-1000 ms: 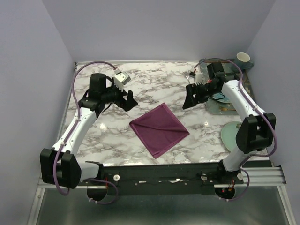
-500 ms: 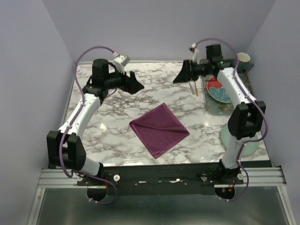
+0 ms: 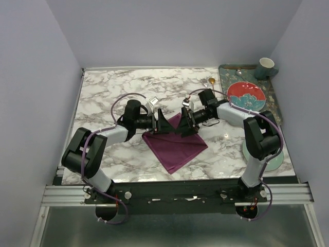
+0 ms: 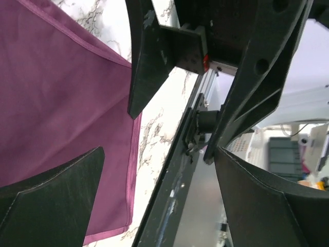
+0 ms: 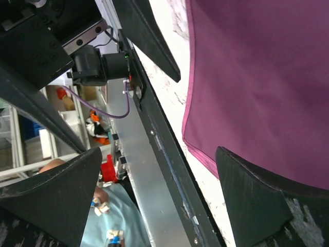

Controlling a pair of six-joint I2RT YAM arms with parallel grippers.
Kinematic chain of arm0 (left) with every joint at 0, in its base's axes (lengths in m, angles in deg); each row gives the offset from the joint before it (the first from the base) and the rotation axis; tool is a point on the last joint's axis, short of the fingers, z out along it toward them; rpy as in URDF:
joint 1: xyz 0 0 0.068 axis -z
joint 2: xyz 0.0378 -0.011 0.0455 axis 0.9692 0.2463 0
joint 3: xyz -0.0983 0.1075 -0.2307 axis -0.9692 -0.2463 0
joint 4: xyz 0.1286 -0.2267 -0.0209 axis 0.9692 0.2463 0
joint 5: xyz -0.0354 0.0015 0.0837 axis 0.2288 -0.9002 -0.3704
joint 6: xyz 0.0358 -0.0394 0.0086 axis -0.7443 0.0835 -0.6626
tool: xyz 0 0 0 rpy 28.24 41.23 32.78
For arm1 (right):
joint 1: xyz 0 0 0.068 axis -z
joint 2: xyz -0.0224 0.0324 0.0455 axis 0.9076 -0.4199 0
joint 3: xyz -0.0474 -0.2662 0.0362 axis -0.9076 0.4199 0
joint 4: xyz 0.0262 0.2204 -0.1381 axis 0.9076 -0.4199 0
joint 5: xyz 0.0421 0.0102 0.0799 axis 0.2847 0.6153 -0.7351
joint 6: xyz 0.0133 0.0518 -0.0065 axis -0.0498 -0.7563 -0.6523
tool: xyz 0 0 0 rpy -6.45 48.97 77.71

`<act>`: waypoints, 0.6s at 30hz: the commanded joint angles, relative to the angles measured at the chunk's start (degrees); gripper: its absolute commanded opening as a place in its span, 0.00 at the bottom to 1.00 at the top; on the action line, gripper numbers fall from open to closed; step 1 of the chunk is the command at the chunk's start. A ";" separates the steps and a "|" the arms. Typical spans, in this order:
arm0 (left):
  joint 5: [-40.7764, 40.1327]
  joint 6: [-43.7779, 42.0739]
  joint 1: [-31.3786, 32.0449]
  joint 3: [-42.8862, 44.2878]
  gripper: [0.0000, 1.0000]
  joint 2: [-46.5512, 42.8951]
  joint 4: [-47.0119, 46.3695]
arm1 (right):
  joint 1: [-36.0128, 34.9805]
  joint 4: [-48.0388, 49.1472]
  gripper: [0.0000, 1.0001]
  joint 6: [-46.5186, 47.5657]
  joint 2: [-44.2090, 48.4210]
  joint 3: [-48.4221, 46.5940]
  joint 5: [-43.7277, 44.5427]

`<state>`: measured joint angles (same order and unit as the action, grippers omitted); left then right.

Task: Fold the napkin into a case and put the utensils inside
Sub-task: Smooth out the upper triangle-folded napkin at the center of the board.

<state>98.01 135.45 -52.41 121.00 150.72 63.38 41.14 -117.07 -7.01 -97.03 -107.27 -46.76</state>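
The plum-purple napkin point(image 3: 176, 145) lies flat on the marble as a diamond, its hemmed edge showing in the left wrist view point(image 4: 61, 103) and the right wrist view point(image 5: 257, 77). My left gripper point(image 3: 163, 124) and right gripper point(image 3: 185, 125) face each other low over the napkin's far corner, both open with nothing between the fingers. My left gripper point(image 4: 164, 206) sees the right one's fingers point(image 4: 149, 56) just ahead. My right gripper point(image 5: 159, 200) looks toward the table's near rail. A slim gold utensil point(image 3: 209, 82) lies left of the tray. A silver one point(image 3: 239, 73) lies on the tray.
A dark teal tray point(image 3: 271, 100) at the far right holds a red patterned plate point(image 3: 245, 95) and a mug point(image 3: 266, 66). A pale green plate point(image 3: 253, 150) sits at the right, partly behind my right arm. The black and metal rail point(image 3: 180, 193) runs along the near edge.
Both arms have swung down and inward from the far sides of the table to meet over the napkin's far corner. The napkin has not moved.
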 commanded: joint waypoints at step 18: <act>-2.80 4.79 -1.44 0.25 0.99 14.24 -9.83 | 0.56 5.10 1.00 1.12 -8.73 4.55 -3.97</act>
<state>96.57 141.66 -52.21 120.46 162.74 54.57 41.23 -112.72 -7.23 -102.62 -101.81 -49.62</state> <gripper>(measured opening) 0.985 0.998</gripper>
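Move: The napkin's upper triangle lies below and between the two open hands. Its middle is about 5 cm to the left hand's right, level fore and aft and some 10 cm below; the lower half's middle is about 10 cm back and 4 cm right of that hand. From the right hand, the triangle's middle is roughly 5 cm left, level and 8 cm below, and the gold spoon lies some 20 cm ahead and 14 cm right. No touch on the napkin can be made out yet: both hands, facing each other with fingers still wide open, sink together towards its upper triangle. The left goes down about 5 cm; the right some 4 to 5 cm, also drawing back roughly 2 cm. Both wrists roll slightly, their forward sides dipping 5 to 10 degrees. ##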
